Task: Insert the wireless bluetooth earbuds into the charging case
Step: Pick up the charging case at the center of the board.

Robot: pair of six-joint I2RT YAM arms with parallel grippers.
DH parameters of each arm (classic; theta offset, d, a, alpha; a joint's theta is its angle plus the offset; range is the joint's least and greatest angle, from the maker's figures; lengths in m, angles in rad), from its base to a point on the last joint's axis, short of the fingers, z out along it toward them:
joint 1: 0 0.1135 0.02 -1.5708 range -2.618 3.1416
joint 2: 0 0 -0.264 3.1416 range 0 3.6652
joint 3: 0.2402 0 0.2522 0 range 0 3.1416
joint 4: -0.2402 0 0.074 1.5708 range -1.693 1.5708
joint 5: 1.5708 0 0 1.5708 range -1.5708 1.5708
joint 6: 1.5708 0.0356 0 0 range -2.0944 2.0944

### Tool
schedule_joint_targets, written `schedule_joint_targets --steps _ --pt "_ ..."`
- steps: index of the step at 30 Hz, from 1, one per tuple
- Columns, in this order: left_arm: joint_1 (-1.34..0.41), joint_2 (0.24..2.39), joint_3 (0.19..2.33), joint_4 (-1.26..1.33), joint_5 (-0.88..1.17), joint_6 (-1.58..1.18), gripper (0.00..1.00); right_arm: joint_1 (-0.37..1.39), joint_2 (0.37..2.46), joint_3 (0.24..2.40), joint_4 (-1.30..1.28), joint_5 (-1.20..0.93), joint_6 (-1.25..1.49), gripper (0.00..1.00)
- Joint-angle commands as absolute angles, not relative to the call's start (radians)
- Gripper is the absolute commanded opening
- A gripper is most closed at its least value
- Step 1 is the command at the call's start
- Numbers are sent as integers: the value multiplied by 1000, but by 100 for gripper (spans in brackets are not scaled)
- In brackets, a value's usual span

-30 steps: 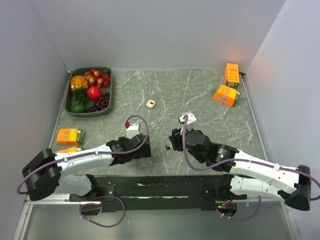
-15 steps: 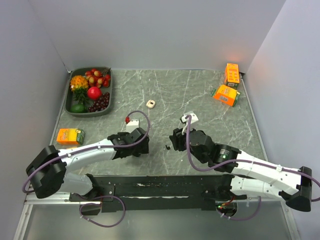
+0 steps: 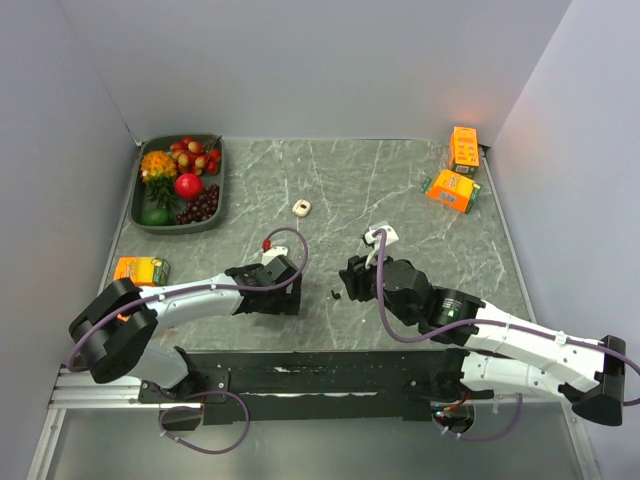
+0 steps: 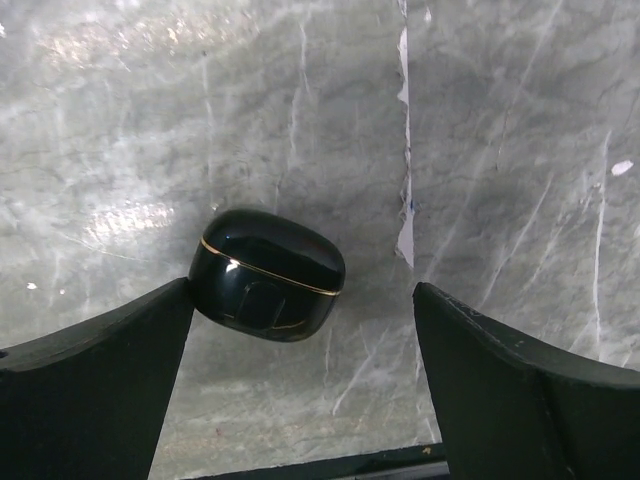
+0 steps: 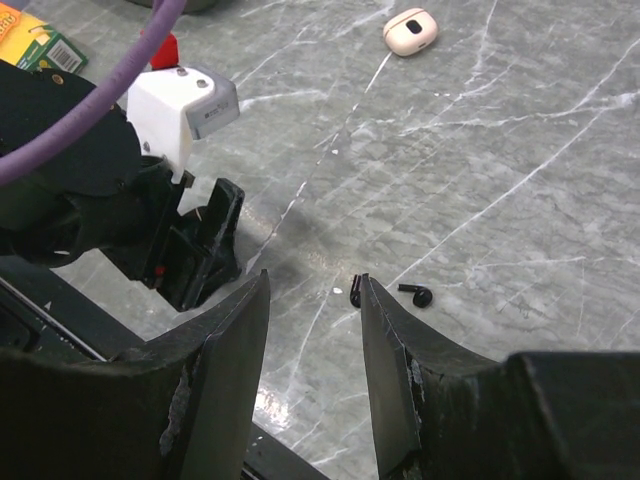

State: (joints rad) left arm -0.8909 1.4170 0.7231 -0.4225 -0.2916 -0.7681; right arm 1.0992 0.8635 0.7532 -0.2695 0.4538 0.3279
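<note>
The charging case (image 4: pixel 267 275) is glossy black with a thin gold seam and lies closed on the marble table. It sits between the wide-open fingers of my left gripper (image 4: pixel 302 290), against the left finger (image 4: pixel 120 360). In the top view that gripper (image 3: pixel 278 303) hides the case. The two earbuds, one (image 5: pixel 355 291) and the other (image 5: pixel 418 295), lie on the table just beyond my right gripper (image 5: pixel 313 278). One earbud is beside the tip of the right finger (image 5: pixel 385 340). Its jaws stand partly apart with nothing between them. In the top view the earbuds (image 3: pixel 336 294) are a dark speck beside the right gripper (image 3: pixel 348 283).
A small beige case (image 3: pixel 301 207) lies mid-table. A grey tray (image 3: pixel 216 190) of fruit stands at the back left. Two orange boxes, one (image 3: pixel 463 148) and one (image 3: pixel 451 190), are at the back right, and another (image 3: pixel 140 270) at the left. The table's near edge (image 4: pixel 300 470) runs close below the left fingers.
My left arm has swung a little to the right, its wrist shifting toward the centre. The right arm has barely moved.
</note>
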Motion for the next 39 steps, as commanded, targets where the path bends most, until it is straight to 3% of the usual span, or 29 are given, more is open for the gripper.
schedule_joint_targets --steps 1,9,19,25,28,36,39 --pt "-890 1411 715 -405 -247 -738 95 1088 842 758 -235 459 322 49" --pt "-890 1463 739 -449 -250 -730 88 1081 836 746 -219 449 325 49" --pt "-896 1516 782 -422 -258 -744 71 1081 836 741 -222 443 328 49" --pt "-937 1522 819 -479 -307 -744 85 1081 838 742 -224 448 325 49" --pt "-943 1502 825 -503 -307 -733 84 1080 839 739 -221 448 327 49" --pt "-943 1520 802 -466 -288 -742 62 1078 835 741 -222 440 333 49" --pt "-943 1535 804 -453 -290 -755 58 1078 827 742 -230 442 334 49"
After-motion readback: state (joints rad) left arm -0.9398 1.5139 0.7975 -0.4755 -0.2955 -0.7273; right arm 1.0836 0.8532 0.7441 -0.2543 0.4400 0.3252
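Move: The black charging case lies almost under the wide-open left gripper, its middle roughly 1 cm ahead, 1 cm to the left and 1 cm below. Two loose black earbuds lie to the right of that hand, one about 12 cm over and 1 cm ahead, the other 15 cm over and 3 cm ahead. The beige case is some 21 cm ahead and 4 cm right of it. From the idle right hand the black case is about 16 cm left, level fore-and-aft and 20 cm below. Ease the left gripper down about 1 cm around the black case, with small corrections: slightly back, then forward and to the right by some 1.5 cm, finally back again. Roll and turn the wrist clockwise about 5 degrees each, and narrow the fingers by about a third of their range, reopening briefly midway, until both tips meet the case's ends. ##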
